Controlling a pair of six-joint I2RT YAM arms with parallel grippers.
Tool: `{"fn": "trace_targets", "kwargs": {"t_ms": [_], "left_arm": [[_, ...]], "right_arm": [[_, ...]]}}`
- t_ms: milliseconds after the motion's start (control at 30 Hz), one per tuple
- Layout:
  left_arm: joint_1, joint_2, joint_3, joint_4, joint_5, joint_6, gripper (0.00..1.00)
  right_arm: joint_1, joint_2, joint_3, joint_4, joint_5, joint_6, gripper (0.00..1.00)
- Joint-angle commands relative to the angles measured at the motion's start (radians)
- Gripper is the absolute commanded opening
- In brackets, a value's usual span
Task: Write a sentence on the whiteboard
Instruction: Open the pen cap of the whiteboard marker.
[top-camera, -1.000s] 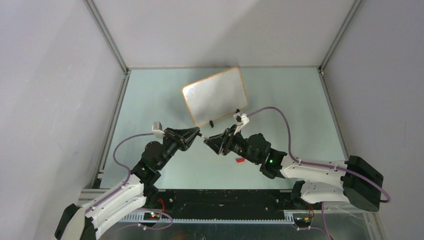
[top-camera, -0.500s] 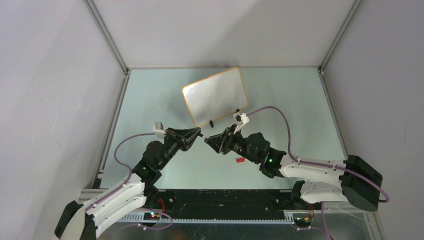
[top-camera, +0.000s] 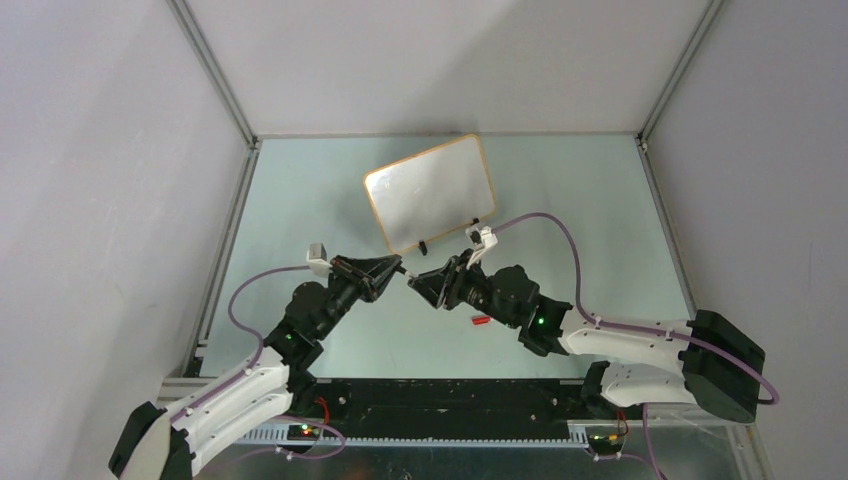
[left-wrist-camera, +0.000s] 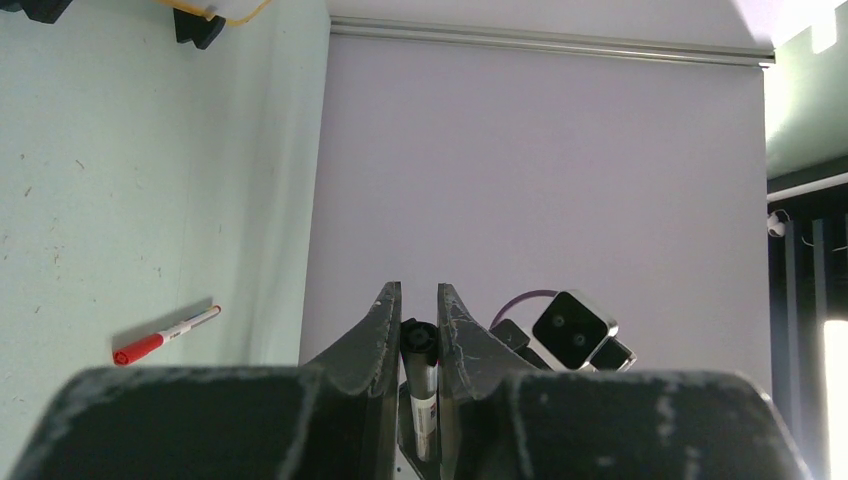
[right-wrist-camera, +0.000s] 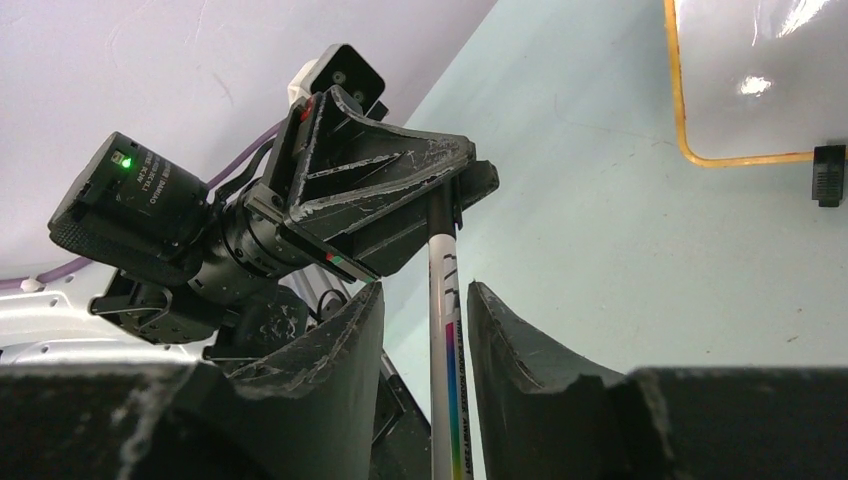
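Observation:
The whiteboard (top-camera: 430, 193), orange-framed, stands tilted at the table's middle back. Its face is blank in the top view and in the right wrist view (right-wrist-camera: 760, 80), so no sentence shows. My left gripper (top-camera: 398, 270) is shut on the black cap end of a white marker (left-wrist-camera: 418, 375) and points at the right arm. My right gripper (top-camera: 415, 282) faces it tip to tip. In the right wrist view the marker's rainbow-striped barrel (right-wrist-camera: 446, 330) runs between the right gripper's (right-wrist-camera: 425, 290) parted fingers. One finger is close to the barrel and the other stands off.
A red-capped marker (top-camera: 479, 321) lies on the green table under the right arm and also shows in the left wrist view (left-wrist-camera: 165, 335). Two black clip feet sit on the board's near edge. Grey walls enclose the table on three sides.

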Motion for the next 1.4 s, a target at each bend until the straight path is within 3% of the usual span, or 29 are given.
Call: {"fn": "trace_targets", "kwargs": {"t_ms": [0, 100, 433, 733, 967, 1167, 1267, 1367], "left_arm": [[-0.008, -0.010, 0.004, 0.029, -0.011, -0.009, 0.00], [-0.009, -0.007, 0.006, 0.034, -0.009, -0.010, 0.00], [-0.013, 0.007, 0.003, 0.049, -0.006, -0.013, 0.00], [0.000, -0.012, -0.045, 0.079, -0.039, -0.050, 0.00], [0.249, -0.006, -0.100, 0.100, 0.122, -0.047, 0.00], [0.306, 0.001, -0.122, 0.091, 0.145, -0.010, 0.00], [0.308, -0.012, -0.092, 0.006, 0.136, 0.081, 0.00], [0.275, -0.050, -0.037, -0.182, 0.088, 0.239, 0.00]], "right_arm": [[0.006, 0.001, 0.042, 0.014, -0.003, -0.015, 0.42], [0.008, 0.003, 0.042, 0.014, -0.002, -0.016, 0.38], [0.009, 0.004, 0.042, 0.030, 0.000, -0.021, 0.00], [0.010, -0.034, 0.039, -0.039, 0.017, -0.043, 0.00], [-0.007, -0.227, -0.079, -0.141, -0.020, -0.050, 0.00], [-0.026, -0.400, -0.161, -0.290, -0.022, -0.045, 0.00], [-0.044, -0.480, -0.173, -0.402, 0.006, -0.053, 0.00], [-0.092, -0.578, -0.177, -0.488, 0.074, -0.072, 0.00]]}}
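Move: The black marker's barrel lies between the right hand's open fingers, at the hand point. Its cap, already pinched by the left fingers, is about 4 cm ahead and 4 cm left of the right hand. From the left hand the barrel grip lies some 4 cm back and 4 cm right. From the right hand, the whiteboard is roughly 23 cm ahead and 3 cm right, the red marker some 6 cm back and 19 cm right, both well below. Right closes on the barrel and pulls right about 8 cm; left keeps the cap, drawing left and down. ##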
